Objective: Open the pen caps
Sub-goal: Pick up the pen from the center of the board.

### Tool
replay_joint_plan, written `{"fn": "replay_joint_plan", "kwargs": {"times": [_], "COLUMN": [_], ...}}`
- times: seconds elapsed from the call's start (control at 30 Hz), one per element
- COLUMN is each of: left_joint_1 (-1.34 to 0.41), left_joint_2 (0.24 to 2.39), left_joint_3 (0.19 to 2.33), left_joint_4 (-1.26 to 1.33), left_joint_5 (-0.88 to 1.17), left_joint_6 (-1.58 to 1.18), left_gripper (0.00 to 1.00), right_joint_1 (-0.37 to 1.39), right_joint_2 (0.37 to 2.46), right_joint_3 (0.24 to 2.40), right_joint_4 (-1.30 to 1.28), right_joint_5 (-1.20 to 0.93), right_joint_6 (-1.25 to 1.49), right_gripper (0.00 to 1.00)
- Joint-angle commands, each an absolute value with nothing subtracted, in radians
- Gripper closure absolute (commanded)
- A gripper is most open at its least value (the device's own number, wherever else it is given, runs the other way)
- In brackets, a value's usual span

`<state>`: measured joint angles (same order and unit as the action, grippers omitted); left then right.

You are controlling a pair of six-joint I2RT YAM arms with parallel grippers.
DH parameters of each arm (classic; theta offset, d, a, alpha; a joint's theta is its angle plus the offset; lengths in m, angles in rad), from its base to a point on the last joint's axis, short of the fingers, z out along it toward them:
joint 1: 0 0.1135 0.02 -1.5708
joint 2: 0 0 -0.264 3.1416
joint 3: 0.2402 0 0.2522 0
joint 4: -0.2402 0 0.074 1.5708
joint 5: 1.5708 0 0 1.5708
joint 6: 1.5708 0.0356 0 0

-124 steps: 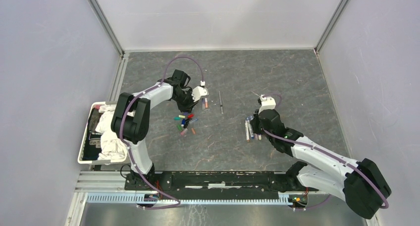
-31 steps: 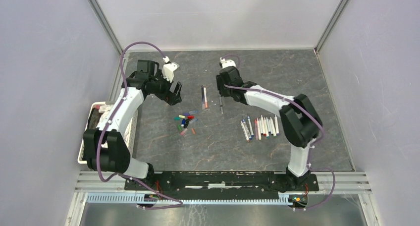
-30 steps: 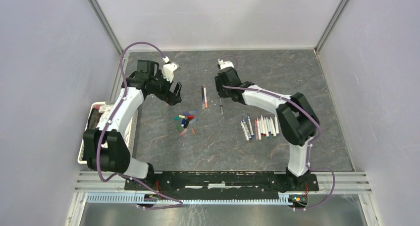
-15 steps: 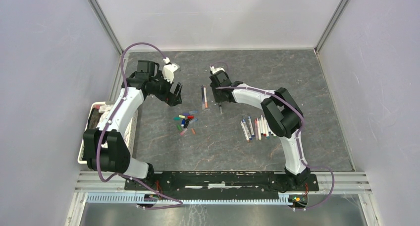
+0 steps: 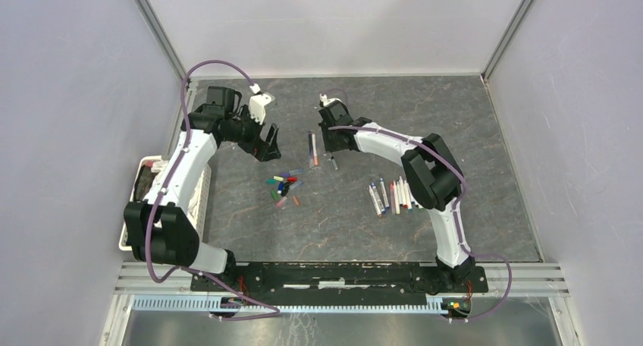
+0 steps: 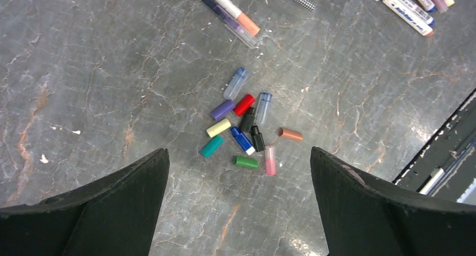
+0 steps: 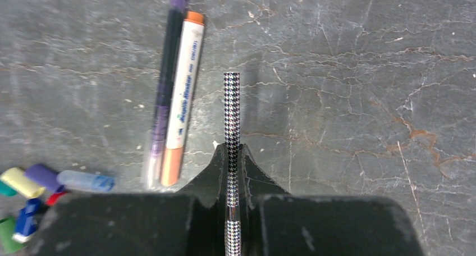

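My right gripper (image 5: 331, 146) (image 7: 232, 155) is shut on a thin black-and-white checked pen (image 7: 232, 107), which lies along the jaws with its far end sticking out over the table (image 5: 334, 163). Just left of it lie two pens side by side, one white with orange ends (image 7: 183, 99) (image 5: 315, 145) and one purple (image 7: 164, 82). My left gripper (image 5: 267, 144) (image 6: 238, 151) hangs open and empty above a loose pile of several coloured pen caps (image 6: 242, 131) (image 5: 283, 187). The caps also show at the lower left of the right wrist view (image 7: 33, 183).
A row of several pens (image 5: 398, 195) (image 6: 412, 6) lies on the table at the right. A white basket (image 5: 127, 223) holding cloth stands at the table's left edge. Grey walls enclose the table on three sides.
My right gripper has moved far to the left and closed on the checked pen, whose free end has swung slightly. The left arm has risen and its gripper has opened.
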<state>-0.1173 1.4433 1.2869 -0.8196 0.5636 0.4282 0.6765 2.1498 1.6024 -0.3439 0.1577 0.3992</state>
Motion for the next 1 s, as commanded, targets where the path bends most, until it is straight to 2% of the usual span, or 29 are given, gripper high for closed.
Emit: {"fn": "replay_joint_plan", "kwargs": {"times": [0.0, 0.2, 0.27, 0.37, 0.6, 0.97], "left_joint_1": [-0.115, -0.117, -0.13, -0.191, -0.294, -0.304], "left_joint_2": [1.386, 1.322, 1.306, 1.288, 1.29, 1.264], "left_joint_3": [1.293, 1.247, 1.229, 1.226, 1.259, 1.221], "left_joint_4": [-0.829, -0.78, -0.751, -0.729, -0.729, -0.611], "left_joint_5": [0.614, 0.758, 0.825, 0.822, 0.878, 1.0], "left_joint_6": [0.403, 0.323, 0.279, 0.261, 0.233, 0.138], "left_gripper": [0.0, 0.0, 0.0, 0.0, 0.0, 0.03], "right_joint_1": [0.677, 0.718, 0.758, 0.829, 0.917, 0.96], "right_joint_2": [1.977, 1.661, 1.551, 1.44, 1.368, 1.366], "right_joint_3": [1.57, 1.236, 1.106, 0.997, 0.965, 0.946], "right_joint_4": [-0.267, 0.153, 0.31, 0.45, 0.54, 0.582], "right_joint_5": [0.128, 0.131, 0.213, 0.35, 0.397, 0.459], "right_joint_6": [0.493, 0.673, 0.728, 0.756, 0.789, 0.789], "right_gripper": [1.0, 1.0, 1.0, 1.0, 1.0, 1.0]}}
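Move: The right hand already pinches the patterned pen just above the table; the open left gripper, where the pen is taken, is about 18 cm to its left, 9 cm nearer the bases and 14 cm higher. The orange-tipped marker lies some 4 cm to the right hand's left and 2 cm ahead, the purple pen 6 cm left and 2 cm ahead, both about 3 cm below. From the left hand, the pen is roughly 18 cm right, 10 cm ahead and 15 cm lower. Keeping its shut pinch on the patterned pen, the right hand lifts fast by about 27 cm, drawing back some 12 cm, while its wrist swings the fingers up from pointing at the table to nearly level, facing forward and left. The left hand comes to meet it with fingers still wide open, going right, back and up and tilting its fingertips up towards the pen, which stays clear of its pads. ##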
